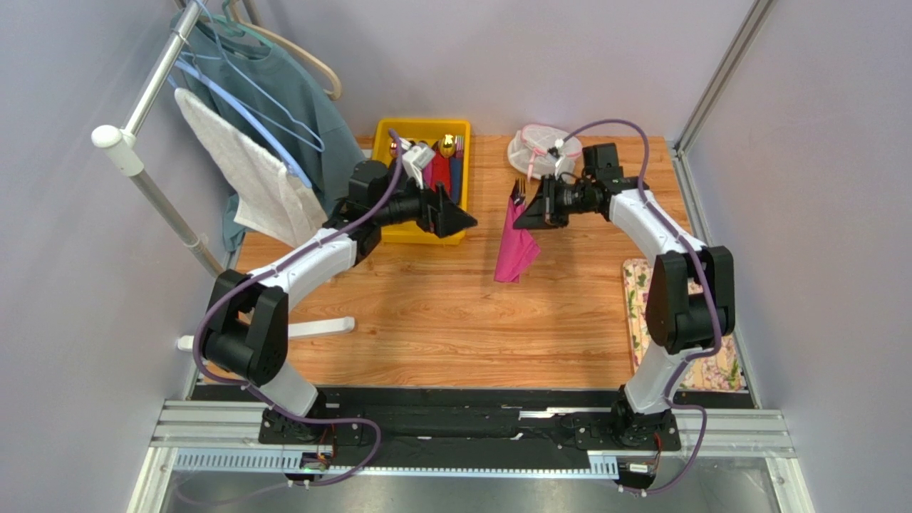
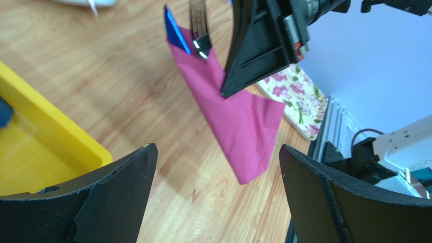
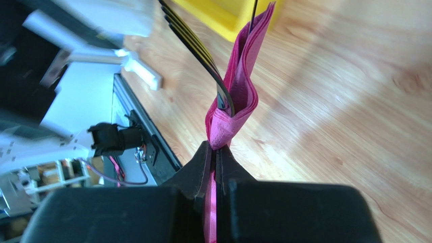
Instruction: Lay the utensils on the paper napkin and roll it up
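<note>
The magenta paper napkin (image 1: 516, 251) hangs folded around the utensils, lifted above the wooden table. My right gripper (image 1: 529, 217) is shut on its upper part. Dark fork tines (image 1: 518, 192) stick out of the top of the bundle. In the right wrist view the napkin (image 3: 243, 86) is pinched between the closed fingers of the right gripper (image 3: 217, 149), with the fork (image 3: 203, 55) running up out of the fold. My left gripper (image 1: 458, 219) stands open just left of the bundle, holding nothing. Its own camera shows the napkin (image 2: 238, 121), the fork (image 2: 200, 30) and a blue-black piece (image 2: 175, 33) ahead of the left gripper (image 2: 217, 149).
A yellow bin (image 1: 423, 125) with sleeved cutlery stands behind the left gripper. A white mesh pouch (image 1: 541, 148) lies at the back right. A floral cloth (image 1: 637, 289) lies along the right edge. A clothes rack with hangers (image 1: 246, 139) stands at the left.
</note>
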`<state>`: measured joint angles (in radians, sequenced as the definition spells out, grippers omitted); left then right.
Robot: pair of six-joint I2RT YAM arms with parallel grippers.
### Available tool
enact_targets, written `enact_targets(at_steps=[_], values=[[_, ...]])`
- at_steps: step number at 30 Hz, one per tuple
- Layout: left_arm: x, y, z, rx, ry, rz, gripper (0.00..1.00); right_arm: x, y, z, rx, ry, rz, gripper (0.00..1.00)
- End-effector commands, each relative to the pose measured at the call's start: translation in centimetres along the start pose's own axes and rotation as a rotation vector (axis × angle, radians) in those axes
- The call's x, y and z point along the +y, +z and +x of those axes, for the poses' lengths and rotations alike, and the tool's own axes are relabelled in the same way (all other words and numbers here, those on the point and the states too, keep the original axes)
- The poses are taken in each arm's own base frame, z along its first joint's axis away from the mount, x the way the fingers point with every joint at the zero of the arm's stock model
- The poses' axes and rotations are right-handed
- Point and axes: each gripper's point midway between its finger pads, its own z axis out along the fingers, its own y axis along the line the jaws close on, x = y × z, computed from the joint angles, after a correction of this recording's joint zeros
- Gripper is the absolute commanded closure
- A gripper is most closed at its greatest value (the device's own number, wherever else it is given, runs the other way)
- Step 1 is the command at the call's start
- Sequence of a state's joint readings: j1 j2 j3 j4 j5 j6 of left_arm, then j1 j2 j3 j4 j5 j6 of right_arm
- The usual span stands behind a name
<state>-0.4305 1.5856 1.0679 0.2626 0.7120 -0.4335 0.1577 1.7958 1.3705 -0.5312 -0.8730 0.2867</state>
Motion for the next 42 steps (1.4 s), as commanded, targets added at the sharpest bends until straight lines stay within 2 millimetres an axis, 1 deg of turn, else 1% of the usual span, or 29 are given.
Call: enact_targets(at_steps=[1, 2, 3, 4, 5, 6, 8, 9, 10, 11, 12, 15, 17, 19, 20, 22, 23, 25, 26, 29, 36, 42], values=[[-4.6, -2.0, -4.5, -0.094, 0.105, 0.230, 0.01, 9.7, -4.8, -2.0, -0.066, -0.307, -0.177, 1.00], [-5.4, -2.4, -5.2, -0.117, 0.144, 0.258, 0.01, 10.5, -5.1, -1.9, -0.069, -0.336, -0.190, 1.00], [-6.3, -2.8, -5.9, -0.135, 0.170, 0.275, 0.01, 11.8, -5.6, -1.7, -0.069, -0.371, -0.212, 1.00], [-6.8, -3.0, -6.3, -0.147, 0.185, 0.295, 0.01, 12.6, -6.0, -1.5, -0.072, -0.396, -0.225, 1.00], [-7.8, -3.4, -6.9, -0.164, 0.198, 0.332, 0.01, 13.9, -6.8, -1.2, -0.088, -0.450, -0.240, 1.00], [-8.4, -3.7, -7.2, -0.174, 0.208, 0.353, 0.02, 14.9, -6.9, -0.9, -0.089, -0.483, -0.255, 1.00], [-9.7, -4.3, -7.6, -0.202, 0.221, 0.401, 0.03, 16.4, -7.6, -0.4, -0.106, -0.560, -0.271, 1.00], [-10.1, -4.6, -7.7, -0.216, 0.226, 0.418, 0.04, 17.8, -8.0, 0.1, -0.114, -0.604, -0.284, 1.00], [-10.6, -4.9, -7.8, -0.224, 0.206, 0.437, 0.04, 18.5, -8.4, 0.3, -0.125, -0.637, -0.290, 1.00], [-11.2, -5.2, -7.8, -0.234, 0.238, 0.464, 0.06, 19.1, -8.6, 0.5, -0.130, -0.659, -0.292, 1.00], [-11.4, -5.2, -7.8, -0.229, 0.236, 0.474, 0.06, 20.1, -8.8, 0.8, -0.148, -0.700, -0.295, 1.00], [-12.1, -5.4, -7.6, -0.228, 0.226, 0.500, 0.07, 22.1, -9.4, 1.2, -0.167, -0.756, -0.313, 1.00], [-13.3, -5.7, -7.8, -0.235, 0.248, 0.532, 0.07, 22.7, -9.6, 1.4, -0.174, -0.773, -0.315, 1.00], [-14.3, -5.7, -7.6, -0.227, 0.250, 0.562, 0.07, 23.6, -9.7, 1.9, -0.182, -0.799, -0.320, 1.00], [-14.8, -6.0, -7.6, -0.230, 0.263, 0.574, 0.07, 23.6, -9.7, 2.0, -0.183, -0.802, -0.318, 1.00], [-15.3, -6.0, -7.5, -0.230, 0.257, 0.582, 0.09, 24.5, -9.7, 2.6, -0.188, -0.830, -0.330, 1.00], [-15.3, -6.0, -7.7, -0.237, 0.251, 0.579, 0.16, 24.9, -9.6, 3.0, -0.184, -0.846, -0.337, 1.00], [-15.6, -6.1, -7.9, -0.239, 0.239, 0.587, 0.22, 25.1, -9.6, 3.2, -0.192, -0.879, -0.329, 1.00], [-16.0, -6.3, -8.1, -0.246, 0.246, 0.597, 0.27, 25.3, -9.6, 3.3, -0.200, -0.892, -0.329, 1.00], [-16.8, -6.5, -8.0, -0.237, 0.235, 0.624, 0.36, 25.7, -9.5, 3.3, -0.207, -0.908, -0.329, 1.00], [-17.5, -6.7, -8.5, -0.251, 0.232, 0.638, 0.43, 25.8, -9.4, 3.2, -0.228, -0.946, -0.317, 1.00], [-17.9, -6.4, -8.3, -0.235, 0.212, 0.660, 0.44, 26.0, -9.3, 3.4, -0.234, -0.958, -0.321, 1.00]])
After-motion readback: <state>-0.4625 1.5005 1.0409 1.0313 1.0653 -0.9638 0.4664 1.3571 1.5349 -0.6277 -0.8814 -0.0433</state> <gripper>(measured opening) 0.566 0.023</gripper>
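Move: The rolled napkin with its knife and fork already hangs pinched in the closed right fingers, its middle about 2 cm back, 1 cm left and 2 cm below them. From the wide-open left gripper the roll lies about 10 cm right, level in forward reach and 8 cm lower. The yellow tray's middle is about 19 cm ahead, 10 cm left and 18 cm below the left gripper; the mesh pouch is roughly 26 cm ahead, 8 cm right and 12 cm below the right gripper. Keep the right pinch on the napkin roll and lift it some 20 cm, drawing it back and a little left towards the left gripper while rolling the wrist about 50 degrees, far side up. Raise the left gripper about 15 cm and back 10 alongside, swing its fingers to point straight right and slightly up, then close them to roughly half open astride the roll's upper part. ##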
